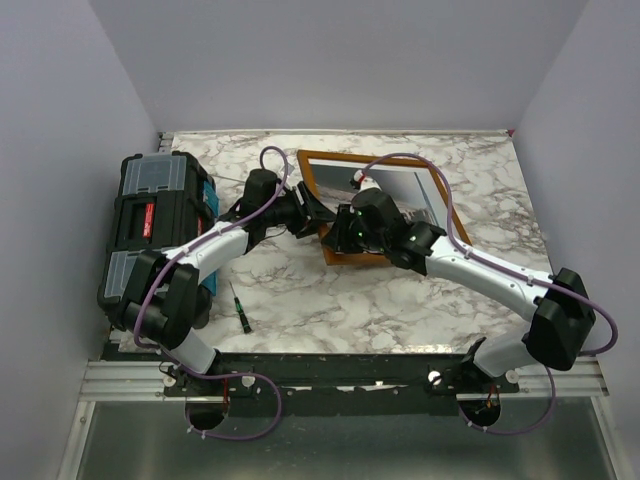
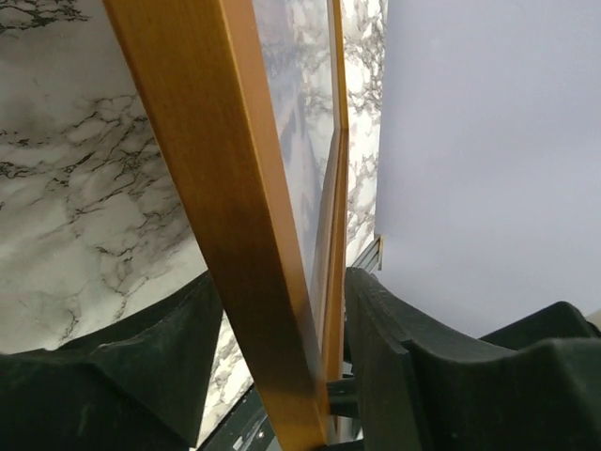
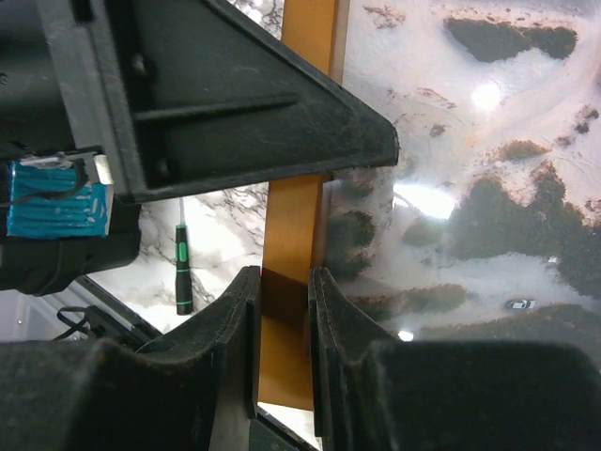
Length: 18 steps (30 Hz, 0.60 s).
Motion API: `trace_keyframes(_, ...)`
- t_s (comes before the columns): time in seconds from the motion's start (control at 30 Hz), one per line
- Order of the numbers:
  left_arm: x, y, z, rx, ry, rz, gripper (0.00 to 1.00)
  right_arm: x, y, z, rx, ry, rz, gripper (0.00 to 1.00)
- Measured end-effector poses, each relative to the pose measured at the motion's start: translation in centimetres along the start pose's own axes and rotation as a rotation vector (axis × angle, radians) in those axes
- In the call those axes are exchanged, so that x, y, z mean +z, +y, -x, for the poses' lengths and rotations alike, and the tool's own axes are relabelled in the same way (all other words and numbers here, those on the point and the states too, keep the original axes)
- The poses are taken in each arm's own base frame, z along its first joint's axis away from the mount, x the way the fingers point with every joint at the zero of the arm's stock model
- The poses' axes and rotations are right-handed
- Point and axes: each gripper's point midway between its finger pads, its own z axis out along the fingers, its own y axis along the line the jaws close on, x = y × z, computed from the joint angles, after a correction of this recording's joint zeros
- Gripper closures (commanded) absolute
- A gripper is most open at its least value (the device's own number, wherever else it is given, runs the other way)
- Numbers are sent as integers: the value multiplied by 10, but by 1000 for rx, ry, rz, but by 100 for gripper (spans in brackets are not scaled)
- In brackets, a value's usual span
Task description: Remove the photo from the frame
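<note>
The orange-brown frame sits tilted in the middle of the marble table. Inside it is the photo, a grey-white landscape with dark trees, which fills the right wrist view behind shiny glass. My right gripper is shut on the frame's near-left rail, with both pads pressed on the wood. My left gripper straddles the frame's edge at the same corner. Its jaws are open, and marble shows between the left finger and the wood. The right finger is close against the rail.
A black toolbox with teal latches stands at the table's left edge. A small green-handled screwdriver lies on the marble near the left arm and also appears in the right wrist view. Grey walls close in on three sides.
</note>
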Motion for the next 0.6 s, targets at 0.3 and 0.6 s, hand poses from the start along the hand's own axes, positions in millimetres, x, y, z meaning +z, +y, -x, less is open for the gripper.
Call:
trace_keyframes(0.3, -2, 0, 1, 3, 9, 10, 79, -3, 0, 7, -33, -16, -43, 24)
trace_keyframes(0.6, -13, 12, 9, -56, 18, 63, 83, -51, -16, 22, -348, -134, -214, 4)
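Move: The frame's raised left bar already runs between my left hand's open fingers, practically at the pads, and my right hand still pinches that bar about 5 cm nearer me. From my left hand, the photo's middle lies some 13 cm right, 2 cm ahead and 6 cm lower, and the frame's near left corner 9 cm back and 1 cm right. From my right hand, the photo's middle is about 7 cm ahead, 10 cm right and 6 cm below. I close my left fingers on the frame's left bar to take over the hold, then draw it about 2 cm to the left. Once the left grip is shut, my right fingers open wide and let go of the bar, and that hand backs off some 4 cm right and 4 cm up, its wrist rolling as the fingers swing clockwise towards forward. ##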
